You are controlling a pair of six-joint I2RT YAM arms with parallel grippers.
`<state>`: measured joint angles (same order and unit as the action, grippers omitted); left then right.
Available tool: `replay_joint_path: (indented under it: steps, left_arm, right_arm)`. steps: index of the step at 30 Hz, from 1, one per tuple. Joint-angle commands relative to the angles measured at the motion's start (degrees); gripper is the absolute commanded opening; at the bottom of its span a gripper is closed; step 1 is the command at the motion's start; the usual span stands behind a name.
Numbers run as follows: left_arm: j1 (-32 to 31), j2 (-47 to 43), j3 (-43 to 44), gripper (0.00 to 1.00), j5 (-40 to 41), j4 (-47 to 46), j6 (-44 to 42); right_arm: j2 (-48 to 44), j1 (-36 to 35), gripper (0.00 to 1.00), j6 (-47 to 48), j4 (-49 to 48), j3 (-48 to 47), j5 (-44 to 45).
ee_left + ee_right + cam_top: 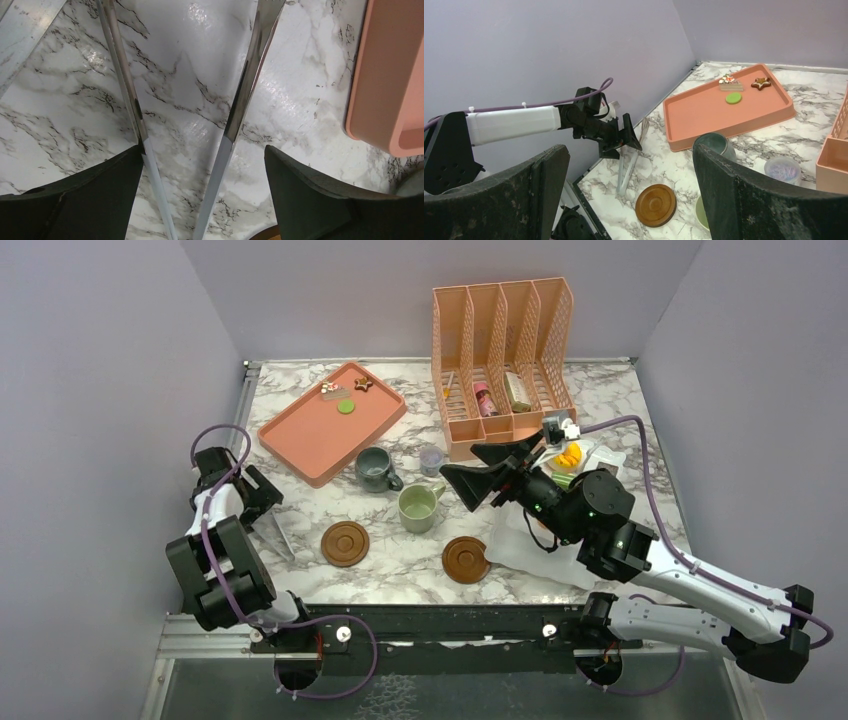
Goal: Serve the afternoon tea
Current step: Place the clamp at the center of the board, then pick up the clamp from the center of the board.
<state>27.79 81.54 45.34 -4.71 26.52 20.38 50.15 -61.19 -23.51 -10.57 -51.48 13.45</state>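
The grey-blue mug [375, 468] and the pale green mug [418, 507] stand mid-table, off the two brown coasters [345, 543] [465, 559]. Three toy cookies, among them a brown star [363, 384] and a green disc [346, 406], lie on the pink tray [310, 435]. My left gripper [268, 512] [202, 180] hovers open over metal tongs [240, 100] that lie flat on the marble. My right gripper [478, 470] [631, 185] is open and empty above the table, right of the mugs [716, 145].
A pink file organiser [503, 360] at the back holds a pink bottle [484, 398]. A tiny lilac cup [431, 459] stands in front of it. A white tray [530, 550] with orange [570, 455] and green toy food lies under the right arm. Walls close both sides.
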Motion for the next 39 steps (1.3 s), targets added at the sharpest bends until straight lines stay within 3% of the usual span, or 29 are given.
replay_joint_path:
  steps: [1, 9, 16, 28, 39]
  left_arm:
    - [0.1, 1.0, -1.0, 0.88, -2.4, -2.7, 0.2]
    - [0.2, 4.2, -0.7, 0.83, -2.1, -3.2, 0.9]
    - [-1.2, 4.2, -0.2, 0.71, 1.8, -1.9, 1.2]
    - [-4.7, 1.2, 0.7, 0.67, 12.1, 2.2, 5.1]
    - [-7.8, 2.0, 0.4, 0.69, 14.6, 1.8, 6.6]
  right_arm:
    - [-0.6, -0.4, 0.99, -0.5, -0.3, -1.5, 1.1]
    - [-3.2, -0.4, 0.99, -0.6, -0.5, 0.1, 1.9]
    - [-4.9, -0.4, 0.99, -1.1, -1.1, 3.0, 2.7]
    - [-7.1, -0.4, 0.99, -1.2, -2.9, 5.2, 0.3]
    - [-6.9, -0.4, 0.99, -1.9, -3.4, 5.6, -1.1]
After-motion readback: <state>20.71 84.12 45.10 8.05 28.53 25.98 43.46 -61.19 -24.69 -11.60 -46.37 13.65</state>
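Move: The clamp lies flat almost right under my left hand, its middle about 1 cm to the left and 3 cm below, its two legs between my parted fingers. The peach tray's middle is some 18 cm ahead and 15 cm to the right; the brown coaster sits about 17 cm to the right and 9 cm back. From my right hand, the clamp is roughly 43 cm to the left, 8 cm ahead and 38 cm down. I lower my left hand a little under 2 cm around the clamp's legs and narrow the wide-open fingers by about a fifth of their range, until both come up against the legs from outside. Then I draw it back about 1 cm and tilt it some 10 degrees, bringing the fingers more upright. My open, empty right hand drifts about 2 cm right and a little back. ##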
